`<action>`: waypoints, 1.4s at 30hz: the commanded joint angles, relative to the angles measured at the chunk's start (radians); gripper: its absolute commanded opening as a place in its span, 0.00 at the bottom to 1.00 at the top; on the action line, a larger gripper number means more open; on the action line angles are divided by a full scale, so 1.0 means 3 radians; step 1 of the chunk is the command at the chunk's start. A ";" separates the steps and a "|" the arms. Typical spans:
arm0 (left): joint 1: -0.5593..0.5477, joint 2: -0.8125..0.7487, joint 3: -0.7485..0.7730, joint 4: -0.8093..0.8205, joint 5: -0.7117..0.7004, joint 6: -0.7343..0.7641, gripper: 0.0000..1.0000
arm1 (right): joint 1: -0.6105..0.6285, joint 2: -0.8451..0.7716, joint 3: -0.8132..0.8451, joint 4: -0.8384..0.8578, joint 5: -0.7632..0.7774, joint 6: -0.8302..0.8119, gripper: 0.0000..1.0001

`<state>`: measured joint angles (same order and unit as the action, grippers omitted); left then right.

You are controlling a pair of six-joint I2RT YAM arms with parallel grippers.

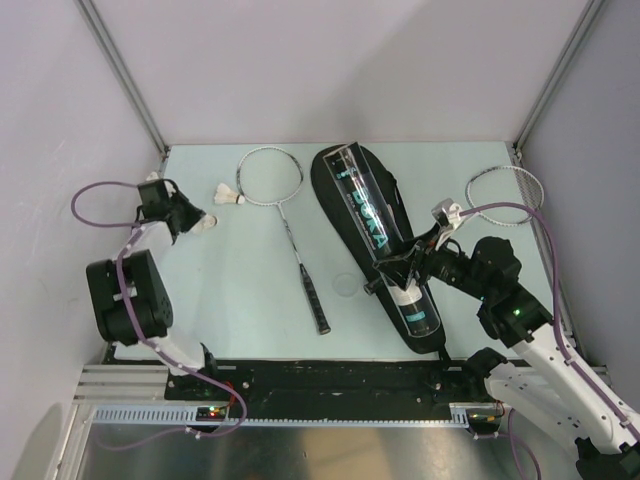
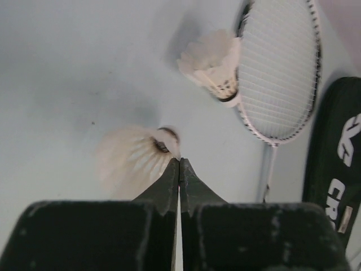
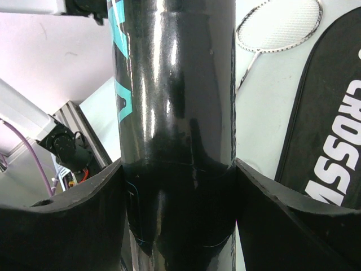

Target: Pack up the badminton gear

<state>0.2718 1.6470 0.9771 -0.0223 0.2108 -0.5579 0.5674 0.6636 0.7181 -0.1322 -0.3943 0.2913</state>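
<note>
One white shuttlecock (image 2: 132, 161) is held above the table at the tips of my left gripper (image 2: 179, 161). Its jaws are shut, tips touching the cork end. A second shuttlecock (image 2: 211, 68) rests against the head of a silver racquet (image 2: 279, 73). From above, that racquet (image 1: 290, 225) lies at mid-table. The other racquet (image 1: 505, 195) lies at the far right. My right gripper (image 1: 405, 265) is shut on the black tube (image 3: 175, 84), which slants over the black CROSSWAY bag (image 1: 345, 205).
Grey enclosure walls with metal corner posts (image 1: 125, 75) close in the back and sides. A faint round ring (image 1: 345, 287) lies on the table left of the bag. The arm bases and a metal rail (image 1: 330, 385) run along the near edge.
</note>
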 commanded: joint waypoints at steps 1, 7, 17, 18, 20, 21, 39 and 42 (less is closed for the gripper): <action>0.0022 -0.0577 0.0127 -0.0439 0.0014 0.0055 0.00 | 0.0012 0.0022 0.0026 0.0106 0.0056 -0.0141 0.14; 0.0001 -0.1117 0.0128 -0.0812 0.0453 -0.0123 0.00 | 0.0016 0.0137 0.0003 0.0088 0.0064 -0.0346 0.15; -0.0472 -0.1996 0.0473 -0.1616 0.0566 0.0165 0.00 | 0.0027 0.0178 -0.0029 0.0055 0.0037 -0.0620 0.17; -0.0500 -0.2051 0.0497 -0.1663 0.0663 0.0095 0.00 | 0.0027 0.0174 -0.0051 0.0059 0.0044 -0.0673 0.17; -0.0545 -0.2091 0.0558 -0.1728 0.0966 0.0008 0.00 | 0.0026 0.0172 -0.0087 0.0077 0.0046 -0.0762 0.18; -0.0570 -0.2101 0.0593 -0.1773 0.1108 -0.0007 0.00 | 0.0026 0.0176 -0.0100 0.0090 0.0041 -0.0795 0.18; -0.0874 -0.2649 0.1335 -0.2571 0.1889 0.0409 0.00 | 0.0222 0.0068 -0.0511 0.0346 -0.0372 -0.2181 0.20; -0.0876 -0.2790 0.1397 -0.2666 0.1807 0.0542 0.00 | 0.0189 0.0044 -0.0605 0.0607 -0.0463 -0.2296 0.20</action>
<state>0.0170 0.8597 1.3479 -0.7456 0.7296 -0.4675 0.6353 0.6991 0.5568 -0.1104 -0.4641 -0.2874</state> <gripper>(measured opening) 0.004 0.691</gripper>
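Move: Some 42 cm to the left hand's right, 8 cm back and 34 cm higher is the open tube mouth that its pinched shuttlecock is headed for. The second shuttlecock lies 9 cm ahead and 8 cm right, slightly lower; the left racket's middle is about 27 cm right, 2 cm back, on the table. From the right hand, which grips the tube, the held shuttlecock is 23 cm ahead, 55 cm left, 20 cm lower, and the racket bag's middle 18 cm straight ahead, 24 cm down. Keeping its pinch on the shuttlecock's feathers, the left hand goes up some 30 cm, soon also sweeping back and right towards the tube mouth, while its fingers tip up and swing clockwise. The right hand keeps its grip on the tube, sinks about 8 cm and rolls roughly 30 degrees, turning the mouth left and back to meet the shuttlecock. ##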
